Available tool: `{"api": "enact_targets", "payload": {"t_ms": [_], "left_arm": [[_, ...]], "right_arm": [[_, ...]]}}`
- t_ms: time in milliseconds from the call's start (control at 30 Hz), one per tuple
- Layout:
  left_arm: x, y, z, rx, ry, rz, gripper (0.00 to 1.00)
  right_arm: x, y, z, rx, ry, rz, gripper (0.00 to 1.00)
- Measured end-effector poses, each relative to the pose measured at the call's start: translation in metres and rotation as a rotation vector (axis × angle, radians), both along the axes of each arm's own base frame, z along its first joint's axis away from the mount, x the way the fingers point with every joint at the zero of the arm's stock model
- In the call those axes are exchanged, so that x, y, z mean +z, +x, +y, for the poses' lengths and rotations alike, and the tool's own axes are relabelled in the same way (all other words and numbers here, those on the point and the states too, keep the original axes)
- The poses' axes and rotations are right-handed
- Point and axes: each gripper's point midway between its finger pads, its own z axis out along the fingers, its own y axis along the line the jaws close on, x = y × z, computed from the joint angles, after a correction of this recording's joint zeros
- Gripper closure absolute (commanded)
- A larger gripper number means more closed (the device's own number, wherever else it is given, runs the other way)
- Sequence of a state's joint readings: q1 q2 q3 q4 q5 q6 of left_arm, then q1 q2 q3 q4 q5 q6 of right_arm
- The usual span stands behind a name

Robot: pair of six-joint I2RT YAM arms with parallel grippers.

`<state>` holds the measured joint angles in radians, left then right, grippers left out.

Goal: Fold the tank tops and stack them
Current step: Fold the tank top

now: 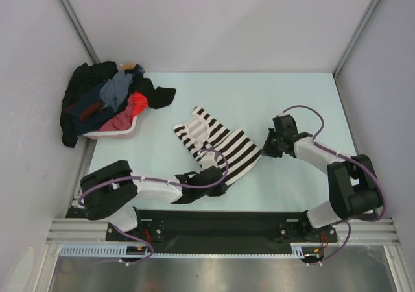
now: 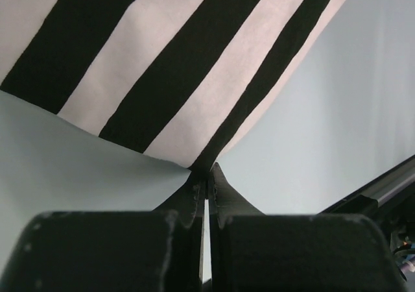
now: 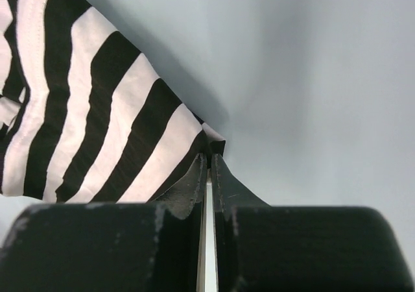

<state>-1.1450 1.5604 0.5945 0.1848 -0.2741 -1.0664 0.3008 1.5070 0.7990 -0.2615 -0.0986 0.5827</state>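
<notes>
The black-and-white striped tank top (image 1: 217,144) lies spread on the pale table, straps toward the back left and hem toward the front right. My left gripper (image 1: 222,177) is shut on the near hem corner; in the left wrist view the striped cloth (image 2: 175,71) rises from the pinched fingertips of the left gripper (image 2: 207,172). My right gripper (image 1: 264,150) is shut on the right hem corner, where the striped cloth (image 3: 110,130) runs into the closed tips of the right gripper (image 3: 210,154). A dark garment with red trim (image 1: 87,109) lies in the heap at the back left.
A pale pink basket (image 1: 120,133) stands at the back left, heaped with dark, blue and red clothes (image 1: 123,94) that spill over its rim and the table's left edge. White walls and metal posts enclose the table (image 1: 292,104). A black rail (image 1: 220,224) runs along the near edge.
</notes>
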Motion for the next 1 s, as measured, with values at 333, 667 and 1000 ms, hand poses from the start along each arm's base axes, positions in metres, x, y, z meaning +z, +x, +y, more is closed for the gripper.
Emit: {"api": "enact_targets", "payload": {"t_ms": [333,667,1000], "left_arm": [[0.029,-0.011,-0.024,-0.058,-0.080,0.007,1.00],[0.100,0.000,-0.017,-0.034,-0.220,-0.055,1.00],[0.124,0.016,0.012,0.023,-0.308,-0.067,1.00]], "right_arm": [[0.028,-0.009,-0.027,-0.045,-0.023,-0.010,1.00],[0.100,0.025,-0.010,0.027,0.029,-0.096,1.00],[0.122,0.053,0.028,0.128,0.061,-0.073,1.00]]}}
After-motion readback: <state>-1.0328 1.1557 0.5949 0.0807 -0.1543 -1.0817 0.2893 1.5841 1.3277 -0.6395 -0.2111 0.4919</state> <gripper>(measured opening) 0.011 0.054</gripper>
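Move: Both hands already pinch the tank top's lower end, the right hand's grip some 12 cm ahead and 12 cm right of the left hand. The neck opening lies about 20 cm ahead and 10 cm left of the left hand, nearly at its level; from the right hand it is roughly 9 cm ahead, 22 cm left and 3 cm down. The black cloth lies another 12 cm ahead and 12 cm left of that opening. Up by about 12 cm go both hands together, keeping their shut grips on the lower end, after first easing a couple of centimetres to the right. While climbing they swing back left and forward, the right hand clearly farther, about 6 cm each way; the left hand tips some 20 degrees so its fingers point flatter and more to the right. ##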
